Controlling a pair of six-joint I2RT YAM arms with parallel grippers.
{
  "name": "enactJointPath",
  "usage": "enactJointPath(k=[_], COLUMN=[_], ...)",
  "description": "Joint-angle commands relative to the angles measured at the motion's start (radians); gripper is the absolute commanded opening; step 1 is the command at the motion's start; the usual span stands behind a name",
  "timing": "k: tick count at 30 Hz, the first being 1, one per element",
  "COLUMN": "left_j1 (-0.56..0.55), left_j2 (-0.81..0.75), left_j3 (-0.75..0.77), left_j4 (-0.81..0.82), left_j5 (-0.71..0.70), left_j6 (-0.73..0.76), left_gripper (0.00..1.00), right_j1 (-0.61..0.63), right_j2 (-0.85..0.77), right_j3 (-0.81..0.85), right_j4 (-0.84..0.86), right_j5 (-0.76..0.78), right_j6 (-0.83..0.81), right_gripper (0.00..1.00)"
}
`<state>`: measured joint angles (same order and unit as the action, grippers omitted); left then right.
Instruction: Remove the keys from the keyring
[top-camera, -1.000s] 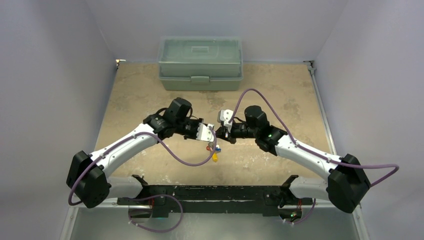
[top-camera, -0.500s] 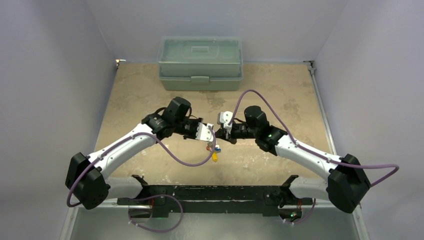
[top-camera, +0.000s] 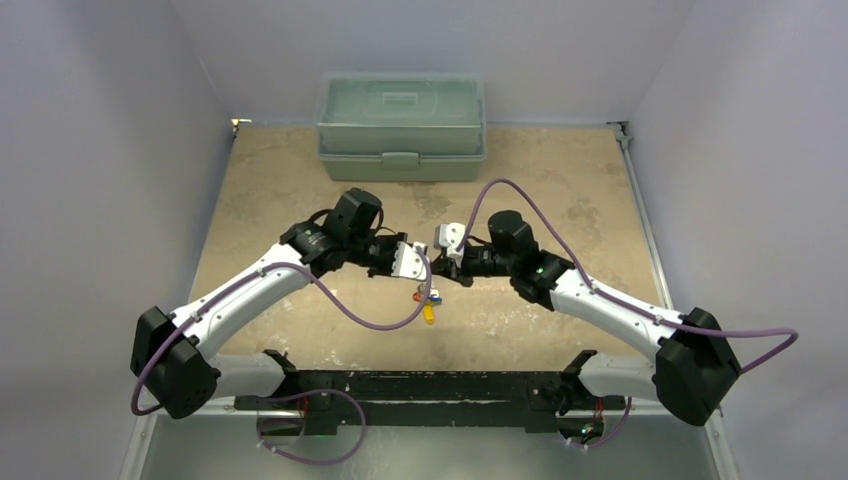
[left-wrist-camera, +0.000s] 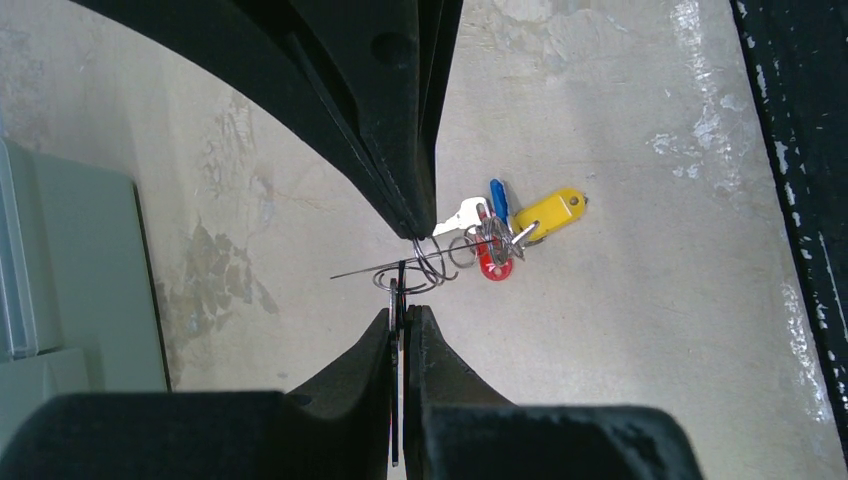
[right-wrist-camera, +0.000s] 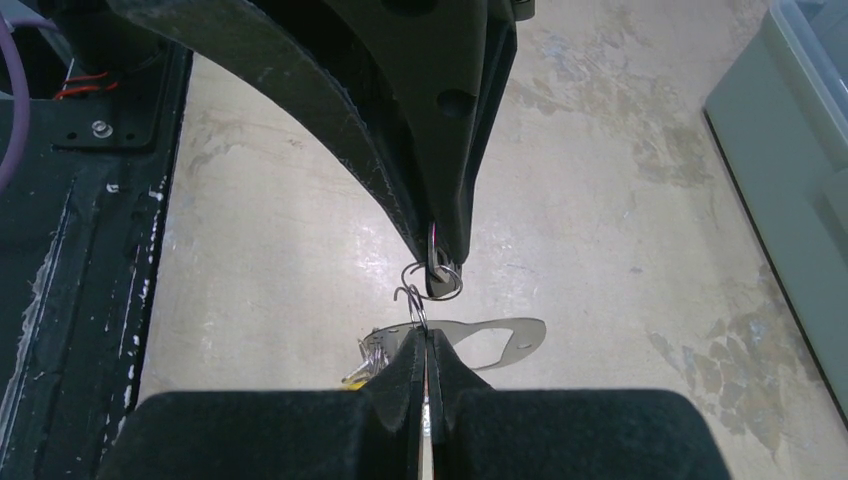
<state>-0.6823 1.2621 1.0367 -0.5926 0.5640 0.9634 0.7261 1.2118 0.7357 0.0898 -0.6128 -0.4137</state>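
Both grippers meet above the middle of the table. My left gripper (left-wrist-camera: 402, 310) is shut on a thin dark flat piece (right-wrist-camera: 440, 272) that carries a loop of a thin wire ring (left-wrist-camera: 425, 270). My right gripper (right-wrist-camera: 425, 335) is shut on that wire ring's coils, a finger-width from the left gripper (top-camera: 424, 266). The keys (left-wrist-camera: 490, 235) hang below with a silver key, blue, yellow and red tags. The keys (top-camera: 428, 302) dangle under the two tips in the top view. The keyring (right-wrist-camera: 520, 335), a flat grey oval loop, shows just behind my right fingers.
A green lidded box (top-camera: 401, 126) stands at the back of the tan tabletop (top-camera: 560, 180). The black base rail (top-camera: 420, 390) runs along the near edge. Purple cables loop beside each arm. Pale walls close in the left, right and back.
The left arm's elbow and shoulder have barely moved. Both grippers stay shut at the same spot, keys still hanging.
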Motion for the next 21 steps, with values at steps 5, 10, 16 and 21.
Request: enactJointPath(k=[5,10,16,21], left_j1=[-0.013,-0.014,-0.014,-0.013], left_j2=[-0.022,0.008,0.023,0.069], left_j3=[0.086,0.135,0.163,0.205], left_j4=[-0.043,-0.098,-0.107,-0.13], left_j5=[0.066,0.043,0.0,-0.067], left_j6=[-0.047,-0.106,-0.228,-0.382], left_gripper=[0.0,0.0,0.0,0.0], right_j1=[-0.002,-0.033,-0.091,-0.115], right_j2=[0.023,0.017,-0.002,-0.022], right_j3=[0.064,0.096,0.132,0.16], right_j4=[0.014,0.015,-0.036,-0.111], right_j5=[0.008,0.018,0.007,-0.017], right_j6=[0.0,0.028,0.018,0.011], right_gripper=[0.09,0.39,0.46,0.48])
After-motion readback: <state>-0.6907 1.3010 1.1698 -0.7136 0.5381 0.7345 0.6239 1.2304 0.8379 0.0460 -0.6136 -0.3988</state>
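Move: The keyring is pinched between both hands: its wire coils sit right at the right fingertips, about 1 cm to their left, and about 1 cm to the right of the left hand's grip. From the right hand, the flat metal opener lies fore-and-aft some 3 cm below, about 1 cm left; the yellow tag hangs roughly 7 cm back, 8 cm down and 1 cm left. Letting go of the keyring's wire, the right fingers open to about half and the hand then pulls away forward and up, some 5 cm in all, drifting slightly to its right. The left hand keeps its pinch on the coils, rising about 2 cm while its wrist tips and turns counter-clockwise by some 15 degrees. ##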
